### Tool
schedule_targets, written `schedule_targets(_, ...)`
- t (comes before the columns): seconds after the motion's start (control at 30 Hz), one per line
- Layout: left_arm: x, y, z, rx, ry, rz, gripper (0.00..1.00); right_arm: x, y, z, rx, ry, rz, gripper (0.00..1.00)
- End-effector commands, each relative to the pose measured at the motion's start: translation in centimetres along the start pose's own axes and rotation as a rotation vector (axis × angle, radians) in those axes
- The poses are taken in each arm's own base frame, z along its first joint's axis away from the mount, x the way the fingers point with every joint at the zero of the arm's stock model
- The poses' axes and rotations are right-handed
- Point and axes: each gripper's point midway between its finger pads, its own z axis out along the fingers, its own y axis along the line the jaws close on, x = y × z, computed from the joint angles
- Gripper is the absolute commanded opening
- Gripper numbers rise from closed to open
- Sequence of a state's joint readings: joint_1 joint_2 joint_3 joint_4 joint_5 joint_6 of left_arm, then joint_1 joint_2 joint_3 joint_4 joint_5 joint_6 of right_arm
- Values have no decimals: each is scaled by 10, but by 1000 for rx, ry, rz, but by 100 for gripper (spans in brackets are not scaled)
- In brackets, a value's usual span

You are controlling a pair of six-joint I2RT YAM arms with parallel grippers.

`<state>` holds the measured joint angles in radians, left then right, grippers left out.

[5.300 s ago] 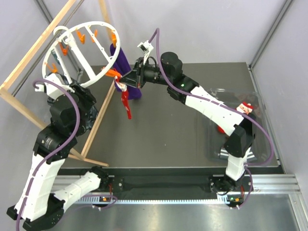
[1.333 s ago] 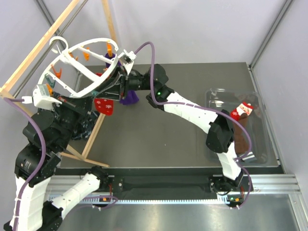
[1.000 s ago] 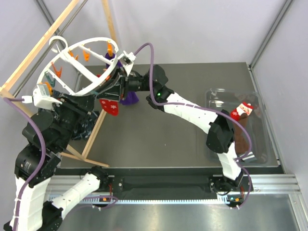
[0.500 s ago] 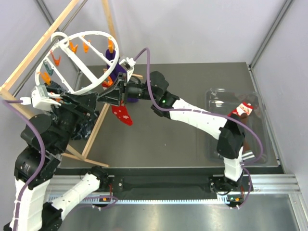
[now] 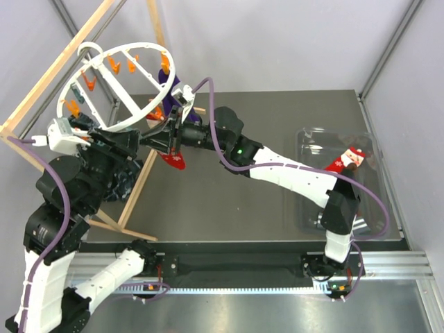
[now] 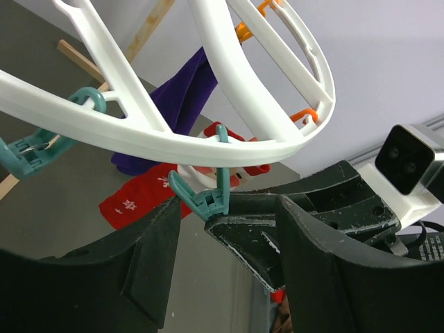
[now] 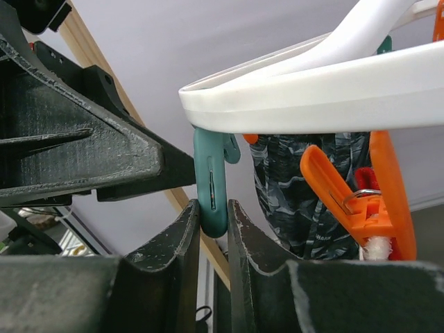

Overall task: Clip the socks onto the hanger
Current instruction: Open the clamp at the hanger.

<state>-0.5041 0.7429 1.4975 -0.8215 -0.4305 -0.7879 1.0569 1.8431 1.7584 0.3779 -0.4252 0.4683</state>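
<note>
The white ring hanger (image 5: 118,83) hangs tilted at the upper left, with orange clips on its rim (image 6: 229,149). One red sock (image 5: 173,158) hangs under the near rim, apparently from an orange clip (image 7: 368,194); it also shows in the left wrist view (image 6: 139,198). A second Santa sock (image 5: 350,158) lies in the bin at the right. My right gripper (image 5: 164,139) is shut on a teal clip (image 7: 210,187) under the rim. My left gripper (image 5: 135,142) is open, its fingers (image 6: 139,263) wide apart around that teal clip (image 6: 208,198) and the right gripper's tip.
A pale wooden frame (image 5: 149,163) stands at the left around the hanger. A purple sock (image 5: 168,83) hangs at the back. Dark teal patterned cloth (image 5: 128,182) hangs behind my left arm. A clear plastic bin (image 5: 371,208) sits at the right table edge.
The hanger has swung and tilted over the past second. The right arm shifted with it at the rim, and the red sock swung below, now a little higher and more to the left.
</note>
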Motion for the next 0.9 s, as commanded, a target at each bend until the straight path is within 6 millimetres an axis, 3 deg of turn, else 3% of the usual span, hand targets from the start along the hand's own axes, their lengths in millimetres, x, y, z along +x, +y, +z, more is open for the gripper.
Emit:
schedule_targets(0.0,-15,-12,5,10,-44,-25,61,-34,21,-8,-3,-69,-79,0)
schedule_targets(0.43,-21,-1,18,-90,-81,0,55,-32,23,-11,1,-52,-135,0)
schedule_targets(0.7,-15,-2,22,-74,-72,27,42,-34,27,-10,-4,-45,-155,0)
schedule_targets(0.8,-13,-3,21,-56,-65,35,25,-34,29,-8,-13,-43,-156,0)
schedule_targets(0.83,-14,-6,20,-41,-66,33,19,-33,30,-9,-16,-39,-155,10)
schedule_targets(0.87,-14,-7,19,-33,-63,39,0,-33,30,-9,-14,-35,-152,20)
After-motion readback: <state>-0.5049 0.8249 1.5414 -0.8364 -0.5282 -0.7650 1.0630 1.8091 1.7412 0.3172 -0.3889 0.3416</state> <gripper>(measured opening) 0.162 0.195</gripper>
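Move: The teal clamp, hanging from the hanger's rim, lies about 3 cm ahead of my left hand and 1 cm to its left, level with the fingertips. My right fingers already hold its lower end, so its middle is some 1 cm to their left and 2 cm above. From my left hand, the orange clip with the red sock is about 8 cm ahead and 3 cm right; another teal clamp hangs on the rim 10 cm left and 4 cm ahead. I slide my open left hand about 2 cm forward, drifting slightly left and swinging it some 5 degrees counter-clockwise, until its fingers straddle the teal clamp under the rim. There I stop and shut them on the clamp's two legs, quickest at the end. My right hand keeps hold of the lower end from the right, turning just a few degrees. ##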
